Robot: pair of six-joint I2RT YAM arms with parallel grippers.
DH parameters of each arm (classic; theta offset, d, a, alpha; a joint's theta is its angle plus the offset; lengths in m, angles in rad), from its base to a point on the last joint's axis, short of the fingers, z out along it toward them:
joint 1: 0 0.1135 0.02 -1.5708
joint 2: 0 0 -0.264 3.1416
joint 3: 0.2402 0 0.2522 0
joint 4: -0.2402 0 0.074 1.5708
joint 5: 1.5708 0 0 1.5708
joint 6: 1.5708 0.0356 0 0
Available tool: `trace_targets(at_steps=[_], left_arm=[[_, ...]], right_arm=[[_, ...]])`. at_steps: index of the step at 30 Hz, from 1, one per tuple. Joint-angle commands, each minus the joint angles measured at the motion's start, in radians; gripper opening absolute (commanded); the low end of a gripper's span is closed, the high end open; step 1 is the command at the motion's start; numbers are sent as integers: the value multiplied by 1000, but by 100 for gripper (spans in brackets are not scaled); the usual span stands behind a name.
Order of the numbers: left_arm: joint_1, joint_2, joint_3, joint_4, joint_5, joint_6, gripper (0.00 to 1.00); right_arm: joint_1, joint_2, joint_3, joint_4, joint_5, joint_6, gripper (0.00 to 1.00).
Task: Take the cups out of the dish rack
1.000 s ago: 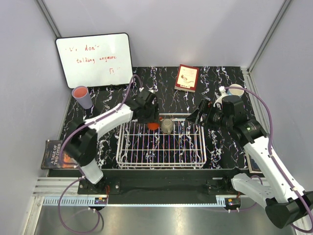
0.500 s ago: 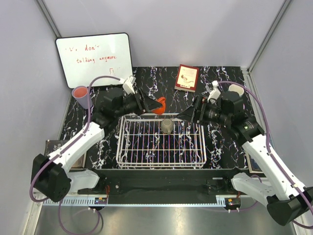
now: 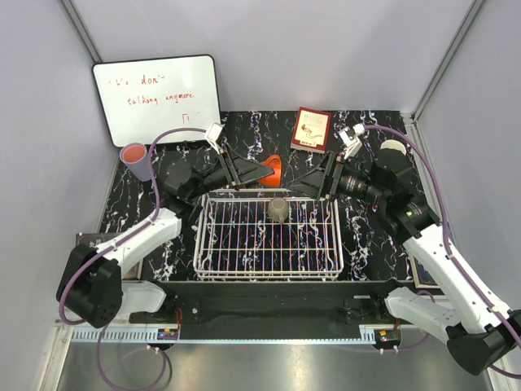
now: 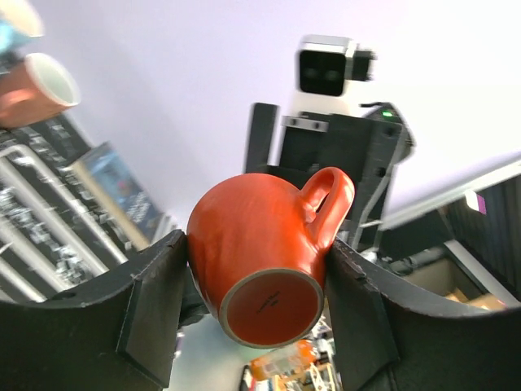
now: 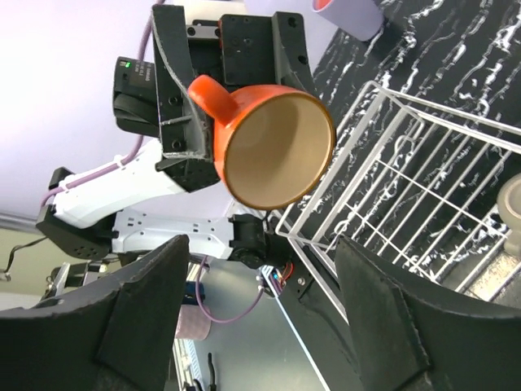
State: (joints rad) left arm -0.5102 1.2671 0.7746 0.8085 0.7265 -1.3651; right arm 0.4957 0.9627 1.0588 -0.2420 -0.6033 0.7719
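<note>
My left gripper point(image 3: 264, 171) is shut on the orange-red mug point(image 3: 273, 168) and holds it in the air just behind the white dish rack point(image 3: 266, 275). In the left wrist view the mug point(image 4: 260, 252) sits base-first between both fingers, handle up to the right. My right gripper point(image 3: 305, 184) is open, a little apart from the mug and pointing at it. Its camera looks into the mug's mouth point(image 5: 277, 147), and nothing is between its fingers point(image 5: 383, 309). A grey-olive mug point(image 3: 278, 210) stands at the back of the rack.
A lavender tumbler point(image 3: 137, 161) stands at the back left below the whiteboard point(image 3: 159, 98). A pale cup point(image 3: 393, 149) sits at the back right and a red book point(image 3: 312, 129) at the back. More books lie at the left edge point(image 3: 89, 254) and the right edge.
The left arm lifted the orange-red mug out of the rack and swung it up and back. The right gripper turned toward the mug and its jaws narrowed a little.
</note>
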Motion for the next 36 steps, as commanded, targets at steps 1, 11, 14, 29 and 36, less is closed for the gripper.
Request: trace_targets(at_steps=[1,11,14,29,36], left_arm=[[-7,3,0,219,40,-97,0],[-51,21,11,232,40,-98,0],[-56,26,12,224,36,-95,0],[-111,98,72,224,17,-92,0],[-120,129,94,221,14,-89,0]], right_arm=[[23,10,7,99,-43,15,78],[52,62,53,162,-50,9,75],[58,64,59,173,-50,6,73],[101,110,37,233,-95,23,44],[112,91,0,233,-96,33,0]])
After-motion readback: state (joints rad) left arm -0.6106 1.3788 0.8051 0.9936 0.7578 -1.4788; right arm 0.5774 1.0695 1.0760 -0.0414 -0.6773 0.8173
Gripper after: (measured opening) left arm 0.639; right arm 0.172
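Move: My left hand holds the red cup on its side, handle forward, mouth towards my right hand. My open right gripper is the place I take the cup to, about 10 cm to the left hand's right, 3 cm back and 2 cm higher. From my right hand the cup is roughly 8 cm left, 3 cm ahead and 2 cm lower. The green cup stands in the rack some 9 cm ahead of my right hand, 6 cm left and 28 cm below. I bring my hands together in the air above the rack: my right hand goes some 4 cm left and rises slightly, its open fingers closing until they pinch the red cup's wall at the rim, one finger inside the mouth. My left hand keeps its grip and eases back about 2.5 cm, then right about 3 cm towards the right fingers, turning slightly clockwise. ##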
